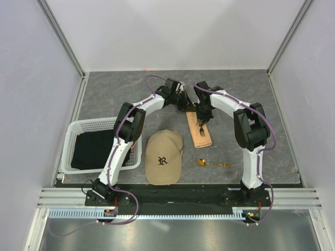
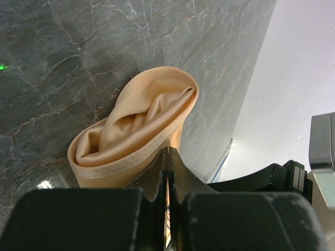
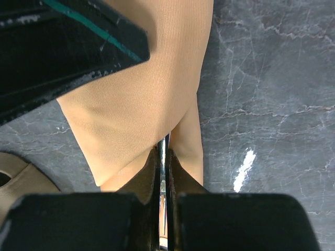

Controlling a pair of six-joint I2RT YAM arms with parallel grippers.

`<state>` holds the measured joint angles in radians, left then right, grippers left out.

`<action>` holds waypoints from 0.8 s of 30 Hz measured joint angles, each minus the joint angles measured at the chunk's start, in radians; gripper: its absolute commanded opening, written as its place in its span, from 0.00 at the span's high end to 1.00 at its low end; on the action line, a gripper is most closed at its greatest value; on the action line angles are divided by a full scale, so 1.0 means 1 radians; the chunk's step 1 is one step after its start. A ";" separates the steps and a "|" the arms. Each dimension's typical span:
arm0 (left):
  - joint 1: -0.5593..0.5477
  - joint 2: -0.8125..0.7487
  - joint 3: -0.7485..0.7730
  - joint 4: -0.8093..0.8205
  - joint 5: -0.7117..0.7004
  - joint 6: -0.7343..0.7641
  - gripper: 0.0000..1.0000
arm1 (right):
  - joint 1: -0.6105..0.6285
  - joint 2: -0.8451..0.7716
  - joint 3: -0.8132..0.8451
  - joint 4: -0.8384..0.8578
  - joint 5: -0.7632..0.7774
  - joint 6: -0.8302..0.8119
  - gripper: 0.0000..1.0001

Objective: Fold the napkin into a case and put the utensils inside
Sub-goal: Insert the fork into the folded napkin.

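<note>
The peach-orange napkin (image 1: pixel 200 137) lies folded into a narrow strip in the middle of the table. My left gripper (image 1: pixel 184 104) is at its far end, shut on the top layer's edge. In the left wrist view the napkin (image 2: pixel 136 125) gapes open like a pocket just beyond the left gripper (image 2: pixel 168 151). My right gripper (image 1: pixel 203 116) is over the strip, shut on a silvery fork (image 1: pixel 201 127). In the right wrist view the fork (image 3: pixel 163 144) runs from the right gripper (image 3: pixel 163 151) under the napkin (image 3: pixel 141 78) flap. A gold spoon (image 1: pixel 212 163) lies on the table nearer the arms.
A tan baseball cap (image 1: pixel 164 157) sits left of the napkin, close to the near edge. A white basket (image 1: pixel 73 130) holding a black cloth (image 1: pixel 97 149) stands at the left. White walls enclose the table on three sides.
</note>
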<state>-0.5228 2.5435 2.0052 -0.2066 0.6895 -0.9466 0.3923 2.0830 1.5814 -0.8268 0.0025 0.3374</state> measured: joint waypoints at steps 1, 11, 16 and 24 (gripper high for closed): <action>0.000 0.000 0.000 0.000 0.000 0.000 0.98 | 0.000 0.003 0.002 0.000 0.004 -0.002 0.96; 0.000 0.000 -0.009 0.000 0.002 0.000 0.89 | 0.000 0.005 0.008 -0.011 0.022 -0.014 0.54; 0.000 -0.003 -0.016 -0.002 0.008 0.001 0.72 | 0.000 -0.047 0.011 -0.080 0.032 0.013 0.32; 0.000 -0.106 -0.057 -0.031 0.024 0.001 0.67 | 0.000 -0.350 -0.115 -0.192 0.102 0.187 0.03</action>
<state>-0.5232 2.4378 1.9484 -0.2379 0.7139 -0.9455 0.3923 1.7332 1.4662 -1.0191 0.1043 0.5240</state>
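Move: The right hand grips the fork at the pocket mouth; the fork's middle lies some 2 cm ahead. The folded napkin's middle is about 1 cm to the hand's left and 2 cm below. The spoon sits about 20 cm back and 7 cm right, the cap 17 cm back and 19 cm left. From the left hand, shut at the napkin's far end, the fork's middle is about 5 cm back, 4 cm right. Right hand releases the fork and rises about 9 cm, backing rightward; left opens partly, lifting 4 cm. ##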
